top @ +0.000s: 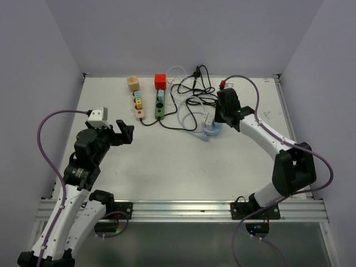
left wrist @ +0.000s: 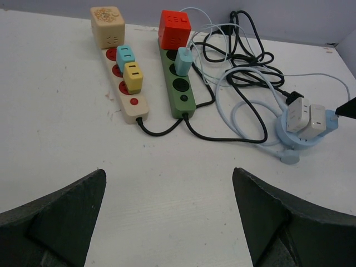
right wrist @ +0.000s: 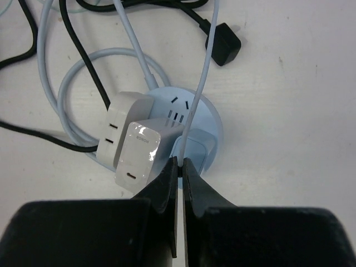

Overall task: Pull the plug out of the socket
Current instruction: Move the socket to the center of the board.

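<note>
A round light-blue socket (right wrist: 214, 119) lies on the table with two white plugs (right wrist: 139, 153) (right wrist: 119, 125) in its left side. A pale blue plug (right wrist: 194, 147) sits at its near edge. My right gripper (right wrist: 179, 162) is shut just above that pale plug, pinching a thin white cable (right wrist: 197, 89) that runs up across the socket. In the top view the right gripper (top: 218, 118) hangs over the socket (top: 210, 133). My left gripper (left wrist: 168, 173) stands open over bare table, well left of the socket (left wrist: 289, 136), holding nothing.
A beige power strip (left wrist: 133, 105) and a green power strip (left wrist: 181, 92) lie side by side at the back with small coloured plugs in them. A beige cube (left wrist: 107, 25) and a red cube (left wrist: 174, 28) cap their far ends. Tangled black and white cables (left wrist: 245, 61) lie behind the socket.
</note>
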Action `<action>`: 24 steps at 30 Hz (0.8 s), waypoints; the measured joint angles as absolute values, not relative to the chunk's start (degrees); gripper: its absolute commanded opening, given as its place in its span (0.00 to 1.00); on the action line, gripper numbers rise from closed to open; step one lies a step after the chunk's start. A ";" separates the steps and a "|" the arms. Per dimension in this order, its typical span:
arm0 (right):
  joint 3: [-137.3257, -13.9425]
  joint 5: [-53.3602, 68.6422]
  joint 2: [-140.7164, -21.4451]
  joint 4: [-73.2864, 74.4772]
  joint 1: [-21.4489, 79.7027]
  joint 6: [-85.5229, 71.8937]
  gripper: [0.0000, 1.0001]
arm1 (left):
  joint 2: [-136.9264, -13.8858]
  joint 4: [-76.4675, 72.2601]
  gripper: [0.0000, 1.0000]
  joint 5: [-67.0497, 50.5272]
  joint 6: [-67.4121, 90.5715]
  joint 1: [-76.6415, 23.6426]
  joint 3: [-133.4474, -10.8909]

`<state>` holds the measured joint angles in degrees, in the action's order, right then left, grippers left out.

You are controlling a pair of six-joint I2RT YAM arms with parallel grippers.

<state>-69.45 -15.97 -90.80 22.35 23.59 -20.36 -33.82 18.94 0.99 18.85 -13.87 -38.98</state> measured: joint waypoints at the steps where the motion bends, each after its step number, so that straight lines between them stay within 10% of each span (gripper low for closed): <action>1: -67.94 -15.46 -89.12 22.72 23.59 -20.45 0.00 | -33.85 18.94 0.99 0.99 18.85 -13.85 -38.98; 24: -43.68 -2.90 -60.66 30.28 23.79 -21.82 0.00 | -34.24 18.94 1.00 0.82 18.85 -13.52 -38.98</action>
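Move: Shut on the thin cord at the small blue plug, the right gripper has the round socket's middle about 5 cm below it and 2 cm to its left, level fore and aft. Clear board for the socket lies some 15 cm back, 2 cm right and 8 cm down. The black plug is about 8 cm ahead and 1 cm right, 7 cm below. From the left gripper, the socket is roughly 12 cm ahead, 35 cm right and 15 cm lower. Keep the right gripper shut on the cord at the small blue plug and draw the socket by it straight back, about 15 cm, away from the black cable coil and onto clear board, drifting slightly right. Stay nearly level for the first half, then sink some 3 cm over the rest, letting the wrist tip down and turn counter-clockwise by under 10 degrees each. ##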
